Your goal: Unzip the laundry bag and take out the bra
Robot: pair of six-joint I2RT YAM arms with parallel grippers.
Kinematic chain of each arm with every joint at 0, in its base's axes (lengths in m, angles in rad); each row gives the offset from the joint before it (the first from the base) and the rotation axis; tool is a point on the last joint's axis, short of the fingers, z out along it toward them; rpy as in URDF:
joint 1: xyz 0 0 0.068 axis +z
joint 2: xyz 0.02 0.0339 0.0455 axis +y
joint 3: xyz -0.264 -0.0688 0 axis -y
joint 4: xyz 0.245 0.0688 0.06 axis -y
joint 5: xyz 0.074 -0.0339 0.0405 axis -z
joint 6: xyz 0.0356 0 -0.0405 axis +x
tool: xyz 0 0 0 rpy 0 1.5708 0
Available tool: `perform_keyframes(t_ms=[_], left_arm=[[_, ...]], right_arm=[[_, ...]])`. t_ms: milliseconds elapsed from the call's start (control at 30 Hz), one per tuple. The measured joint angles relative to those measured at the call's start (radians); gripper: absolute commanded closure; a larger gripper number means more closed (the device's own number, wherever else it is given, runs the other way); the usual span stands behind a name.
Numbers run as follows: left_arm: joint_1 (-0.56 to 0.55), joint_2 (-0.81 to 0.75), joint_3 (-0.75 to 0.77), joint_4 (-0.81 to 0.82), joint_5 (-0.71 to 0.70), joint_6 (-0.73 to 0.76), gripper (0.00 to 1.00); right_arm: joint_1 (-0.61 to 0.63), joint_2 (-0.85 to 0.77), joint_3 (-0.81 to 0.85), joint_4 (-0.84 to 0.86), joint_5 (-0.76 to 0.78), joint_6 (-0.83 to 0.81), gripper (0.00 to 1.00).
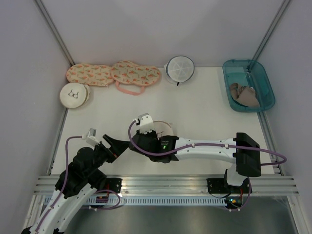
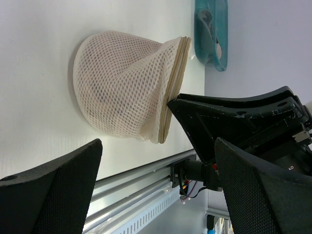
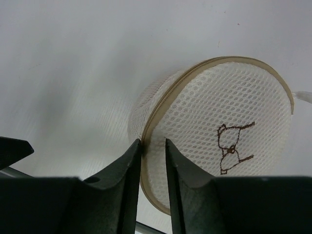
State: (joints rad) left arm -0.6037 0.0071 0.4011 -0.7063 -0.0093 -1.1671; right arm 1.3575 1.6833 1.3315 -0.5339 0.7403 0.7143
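Observation:
The laundry bag (image 1: 167, 127), a round cream mesh bag with a tan zipper rim (image 3: 165, 105) and a dark bra drawing (image 3: 233, 146), stands tilted on its edge at the middle of the table. My right gripper (image 3: 153, 144) is closing on its rim, with a fold of mesh and the zipper band between the narrow jaws. In the top view the right gripper (image 1: 155, 132) covers the bag's near left side. My left gripper (image 1: 119, 145) is wide open just left of the bag (image 2: 122, 83), touching nothing. The bra is hidden.
A second round cream bag with a bra drawing (image 1: 74, 95) lies at the far left. Two peach patterned pouches (image 1: 114, 74) and a white round bag with a dark rim (image 1: 179, 69) sit at the back. A teal bin (image 1: 262, 80) at the right holds a tan bra (image 1: 245, 96).

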Motion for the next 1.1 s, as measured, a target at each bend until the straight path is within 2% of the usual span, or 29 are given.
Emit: perform_keyframes(t_ms=[67,233,567,800,1000,1100], left_arm=[[0.000,0.000,0.000,-0.001,0.000,0.000,0.01],[0.000,0.000,0.000,-0.003,0.000,0.000,0.01],[0.000,0.000,0.000,-0.003,0.000,0.000,0.01],[0.000,0.000,0.000,0.004,0.001,0.000,0.02],[0.000,0.022,-0.001,0.052,0.019,0.000,0.02],[0.000,0.077,-0.001,0.089,0.038,0.001,0.02]], right_arm=[[0.000,0.000,0.000,0.001,0.000,-0.002,0.81],[-0.001,0.000,0.000,-0.001,0.003,0.001,0.99],[-0.001,-0.010,0.000,-0.060,0.052,0.027,1.00],[-0.001,-0.177,-0.045,-0.151,0.127,0.082,0.99],[-0.001,-0.260,-0.058,-0.347,0.231,0.229,1.00],[-0.006,-0.248,-0.073,-0.513,0.264,0.369,0.98]])
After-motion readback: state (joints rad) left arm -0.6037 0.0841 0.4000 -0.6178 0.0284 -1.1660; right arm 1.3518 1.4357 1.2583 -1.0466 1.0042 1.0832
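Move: The freed rim of the laundry bag's lid lies right at the right hand's half-open fingertips, about 1 cm ahead and 1 cm below. The lid's bra motif is some 7 cm to the right and 1 cm farther out than the hand, about 2 cm lower; the mesh body's middle is roughly 6 cm right, level fore and aft and 8 cm down. From the left hand, the rim is about 5 cm ahead, 8 cm right and 3 cm below. The right fingers shut on the near-left rim of the lid and pinch it. Keeping that grip, the hand draws the rim to the right, across and above the bag's mouth, slowly at first and then fast, about 13 cm in all. It climbs some 5 cm on the way before dipping slightly, while the wrist turns roughly 20 degrees clockwise. ##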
